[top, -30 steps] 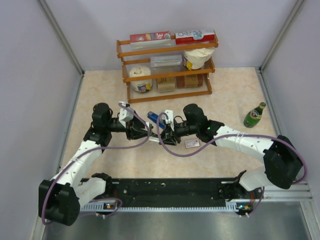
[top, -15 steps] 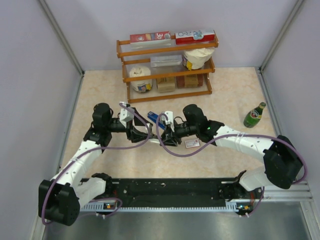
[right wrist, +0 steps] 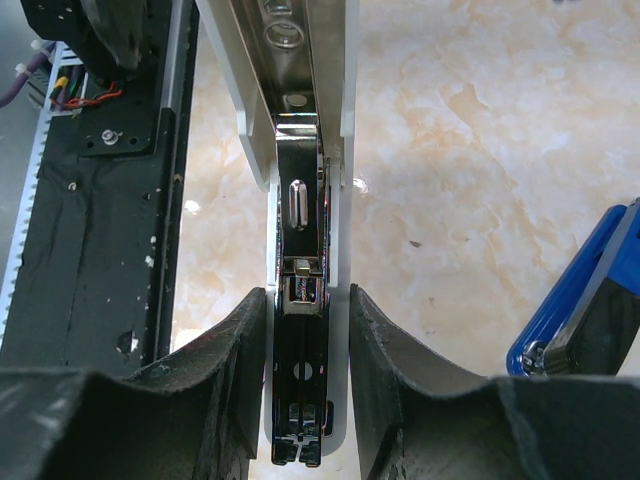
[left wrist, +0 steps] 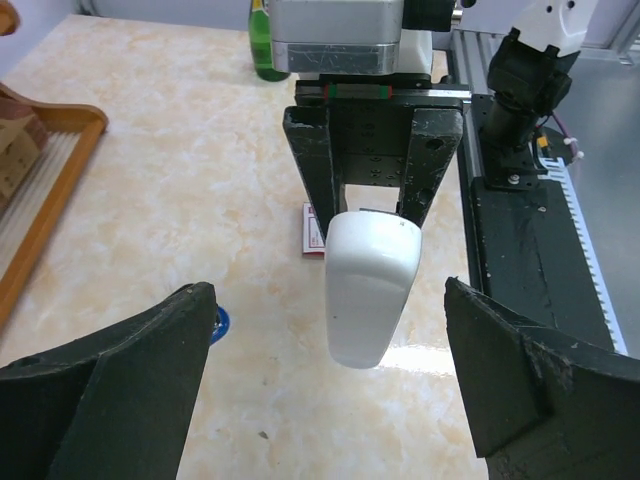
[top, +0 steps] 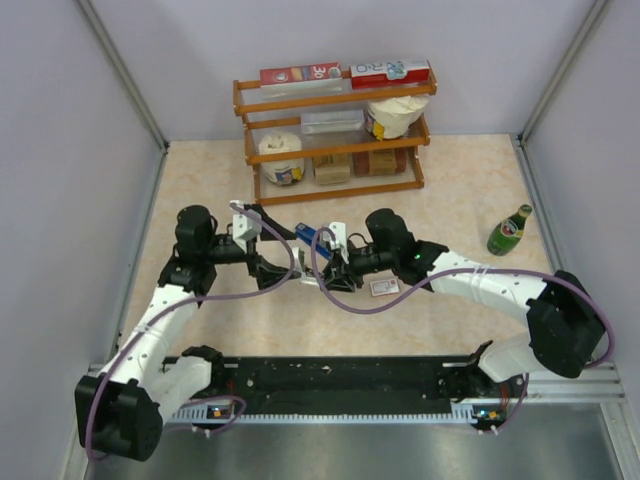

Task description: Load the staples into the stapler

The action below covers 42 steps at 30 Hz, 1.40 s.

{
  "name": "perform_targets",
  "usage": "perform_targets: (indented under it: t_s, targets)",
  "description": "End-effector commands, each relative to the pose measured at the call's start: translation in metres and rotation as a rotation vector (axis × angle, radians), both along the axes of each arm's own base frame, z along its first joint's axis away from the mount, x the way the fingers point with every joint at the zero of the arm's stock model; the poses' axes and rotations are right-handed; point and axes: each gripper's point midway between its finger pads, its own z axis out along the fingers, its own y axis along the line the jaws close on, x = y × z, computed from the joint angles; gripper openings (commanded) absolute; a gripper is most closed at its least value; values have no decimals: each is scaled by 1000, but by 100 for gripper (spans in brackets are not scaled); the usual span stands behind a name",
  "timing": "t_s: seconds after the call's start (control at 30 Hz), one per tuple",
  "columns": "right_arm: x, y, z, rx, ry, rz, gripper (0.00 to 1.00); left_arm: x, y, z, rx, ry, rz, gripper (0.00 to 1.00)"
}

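The white stapler [right wrist: 298, 250] is gripped by my shut right gripper [right wrist: 300, 400], and its metal channel lies bare between the fingers. In the left wrist view the stapler's rounded white end [left wrist: 368, 290] points at my left gripper [left wrist: 330, 400]. That gripper stands wide open, a little short of the stapler, and touches nothing. From above, the left gripper [top: 275, 250] faces the right gripper [top: 335, 265] near the table's middle. The red-and-white staples box [top: 383, 288] lies flat on the table beside the right wrist, and its edge also shows behind the stapler [left wrist: 313, 230].
A blue stapler [top: 310, 238] lies just behind the two grippers and shows at the right edge [right wrist: 590, 300]. A wooden rack [top: 330, 140] with boxes and jars stands at the back. A green bottle [top: 509, 230] stands at the right. The black base rail [top: 340, 380] runs along the near edge.
My left gripper went from shut to wide open and drew back to the left, away from the stapler. The right gripper and the stapler have stayed in place.
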Motion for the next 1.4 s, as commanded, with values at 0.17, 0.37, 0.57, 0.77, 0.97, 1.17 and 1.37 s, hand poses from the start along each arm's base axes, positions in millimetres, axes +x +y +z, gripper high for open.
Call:
perform_targets:
  t_s: [0.17, 0.37, 0.57, 0.77, 0.97, 1.17, 1.37]
  targets:
    - [25, 16, 27, 47, -61, -95, 16, 21, 46, 35, 26, -51, 240, 99]
    - [46, 27, 23, 5, -78, -207, 16, 44, 120, 27, 200, -39, 725, 99]
    - [50, 49, 13, -35, -46, -259, 16, 35, 163, 7, 320, -40, 952, 99]
    - [53, 72, -12, -84, 46, -294, 15, 31, 172, 8, 327, -52, 1017, 99]
    - [66, 88, -26, -93, 74, -336, 14, 29, 180, 8, 321, -73, 1057, 99]
    - [75, 105, -46, -120, 109, -369, 15, 28, 187, 6, 315, -84, 1090, 99]
    - [80, 109, -67, -173, 121, -417, 14, 27, 185, 2, 311, -77, 1074, 99]
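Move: The right hand already holds the open white stapler over the table. Its bare landing patch lies about 8 cm ahead, 10 cm left and 15 cm below that hand. The blue stapler lies some 16 cm ahead and 2 cm left of it, and the staple box about 5 cm ahead and 15 cm right, both also about 15 cm lower. From the left hand, open and empty, the white stapler is about 6 cm right, 2 cm back and 6 cm below. The open white stapler stays pinched in the right hand, which carries it left, forward and down, about 8 cm each way, the sinking mostly in the second half, while turning some 20 degrees clockwise and tipping the fingers further down. The left hand, still wide open, withdraws about 18 cm left, arcing up 3 cm and back down while swinging some 60 degrees counter-clockwise. ##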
